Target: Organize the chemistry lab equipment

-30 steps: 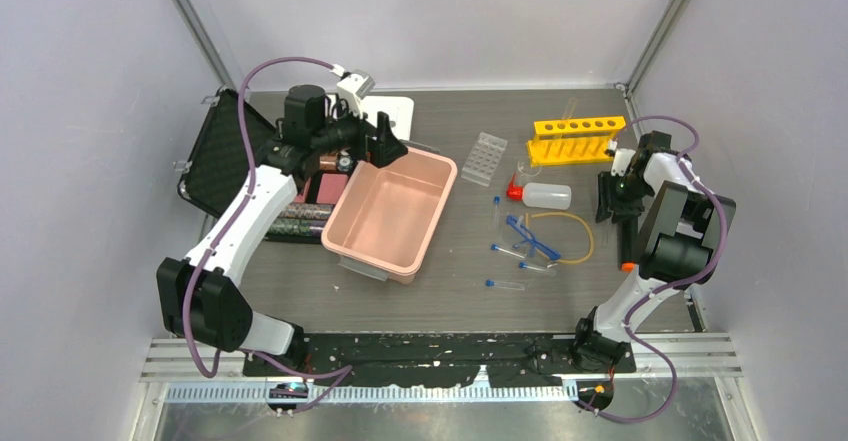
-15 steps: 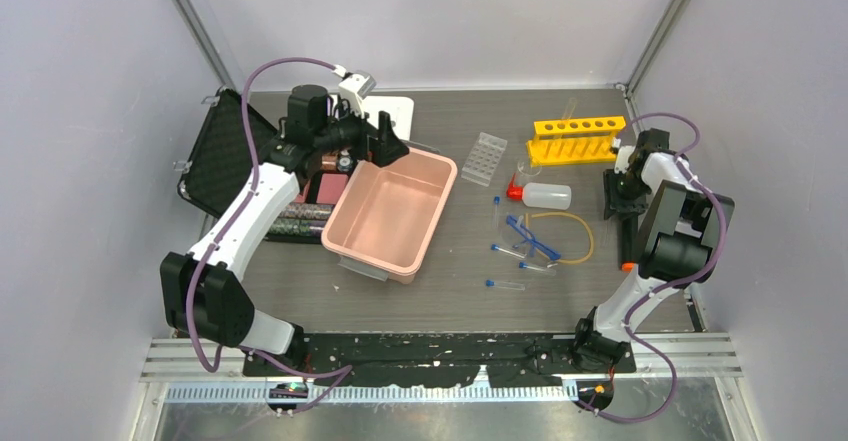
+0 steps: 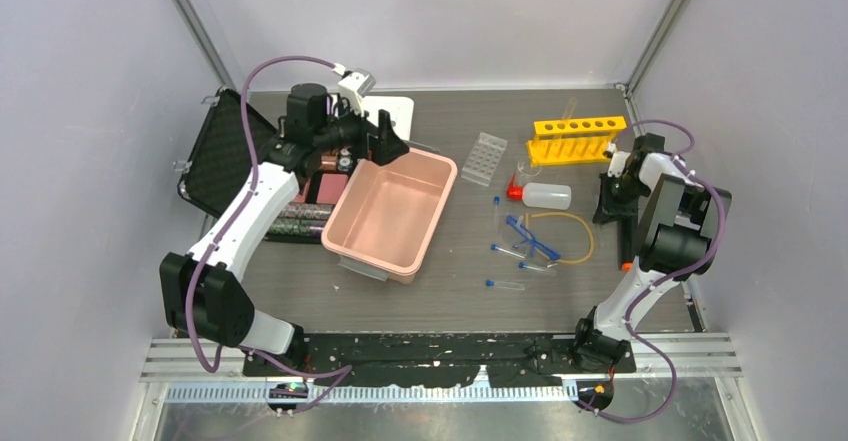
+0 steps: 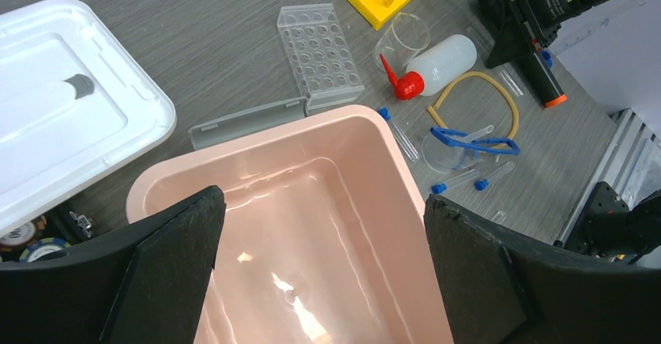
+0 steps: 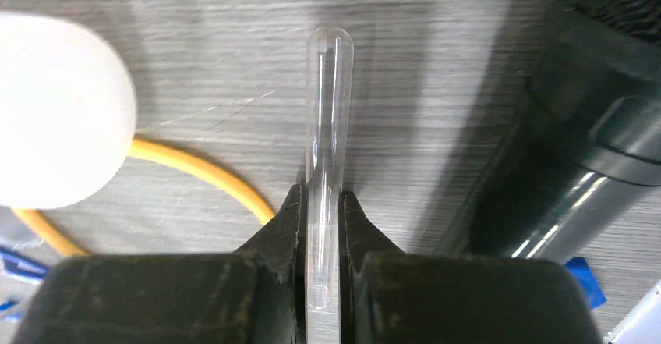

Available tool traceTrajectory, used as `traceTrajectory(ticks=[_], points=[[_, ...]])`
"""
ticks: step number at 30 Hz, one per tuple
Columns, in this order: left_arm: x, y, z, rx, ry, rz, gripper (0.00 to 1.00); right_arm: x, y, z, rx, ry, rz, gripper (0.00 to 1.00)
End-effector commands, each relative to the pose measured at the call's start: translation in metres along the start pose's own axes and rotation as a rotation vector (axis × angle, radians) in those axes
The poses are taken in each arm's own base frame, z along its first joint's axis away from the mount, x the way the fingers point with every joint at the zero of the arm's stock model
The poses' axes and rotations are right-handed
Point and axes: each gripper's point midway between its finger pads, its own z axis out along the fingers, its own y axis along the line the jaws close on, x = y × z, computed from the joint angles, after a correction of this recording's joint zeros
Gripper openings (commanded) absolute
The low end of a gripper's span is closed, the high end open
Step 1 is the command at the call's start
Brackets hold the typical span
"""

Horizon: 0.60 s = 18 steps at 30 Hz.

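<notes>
In the right wrist view my right gripper (image 5: 321, 203) is shut on a clear test tube (image 5: 326, 125), whose round end points away over the table beside the yellow tubing (image 5: 195, 168). From above, that gripper (image 3: 612, 201) sits right of the white red-capped squeeze bottle (image 3: 545, 196). My left gripper (image 4: 323, 227) hangs open above the pink tub (image 4: 257, 137), holding nothing. The yellow tube rack (image 3: 578, 139), clear tube tray (image 3: 483, 157), blue safety glasses (image 3: 530, 239) and blue-capped test tubes (image 3: 505, 284) lie mid-table.
A black flashlight with an orange end (image 3: 628, 241) lies just right of the right gripper. The white lid (image 3: 395, 111) sits behind the tub, an open black case (image 3: 215, 156) at the far left. A clear beaker (image 3: 527, 171) stands by the bottle.
The right gripper's jaws have closed on the clear test tube, and that wrist shifted slightly. The left arm has stayed over the tub.
</notes>
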Motion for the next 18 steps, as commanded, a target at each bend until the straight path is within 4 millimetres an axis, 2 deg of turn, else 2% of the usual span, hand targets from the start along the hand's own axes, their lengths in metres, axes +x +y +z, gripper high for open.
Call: traceTrajectory(ticks=[1, 3, 5, 7, 8, 9, 11, 14, 17, 18], points=[[-0.034, -0.008, -0.011, 0.017, -0.081, 0.117, 1.0, -0.014, 0.021, -0.033, -0.084, -0.078, -0.046, 0.06], [-0.042, -0.011, -0.016, 0.031, -0.092, 0.215, 1.0, -0.025, 0.031, -0.063, -0.115, -0.147, -0.097, 0.05], [-0.051, -0.023, -0.023, 0.093, -0.108, 0.369, 1.0, -0.049, 0.049, -0.106, -0.181, -0.266, -0.167, 0.05], [-0.053, -0.042, -0.032, 0.203, -0.116, 0.554, 1.0, -0.053, 0.078, -0.14, -0.3, -0.326, -0.222, 0.05], [-0.055, -0.05, -0.036, 0.244, -0.122, 0.641, 1.0, -0.059, 0.096, -0.167, -0.371, -0.37, -0.254, 0.05], [-0.049, -0.058, -0.039, 0.286, -0.106, 0.732, 1.0, -0.068, 0.112, -0.185, -0.404, -0.409, -0.296, 0.05], [-0.042, -0.073, -0.043, 0.347, -0.096, 0.971, 1.0, -0.07, 0.151, -0.213, -0.508, -0.442, -0.35, 0.05], [-0.032, -0.092, -0.041, 0.385, -0.102, 1.346, 0.99, -0.064, 0.211, -0.237, -0.696, -0.441, -0.394, 0.05], [-0.02, -0.11, -0.03, 0.438, -0.107, 1.613, 0.95, -0.048, 0.272, -0.248, -0.86, -0.403, -0.461, 0.05], [-0.018, -0.116, -0.028, 0.456, -0.104, 1.663, 0.92, -0.042, 0.284, -0.25, -0.9, -0.387, -0.483, 0.05]])
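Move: The test tube is already pinched in the right hand, just off the table. The open left gripper, towards which the tube goes, is about 50 cm left, 6 cm farther out and 26 cm higher. From the right hand the wash bottle is some 8 cm ahead and 15 left, the yellow rack 22 ahead and 4 left, and the black cylinder level with it, 5 cm right. From the left hand the tube is 50 cm right, 6 back and 26 down. The test tube, still pinched, is lifted about 27 cm clear of the table by the right hand, steeply at first and then swept some 20 cm left over the wash bottle towards the left gripper, as the fingers tip up from straight down by roughly 50 degrees to point forward-left. The left hand, empty and open, draws back about 7 cm, rises 6 and shifts 4 right, rolling some 70 degrees until it points mostly right. ##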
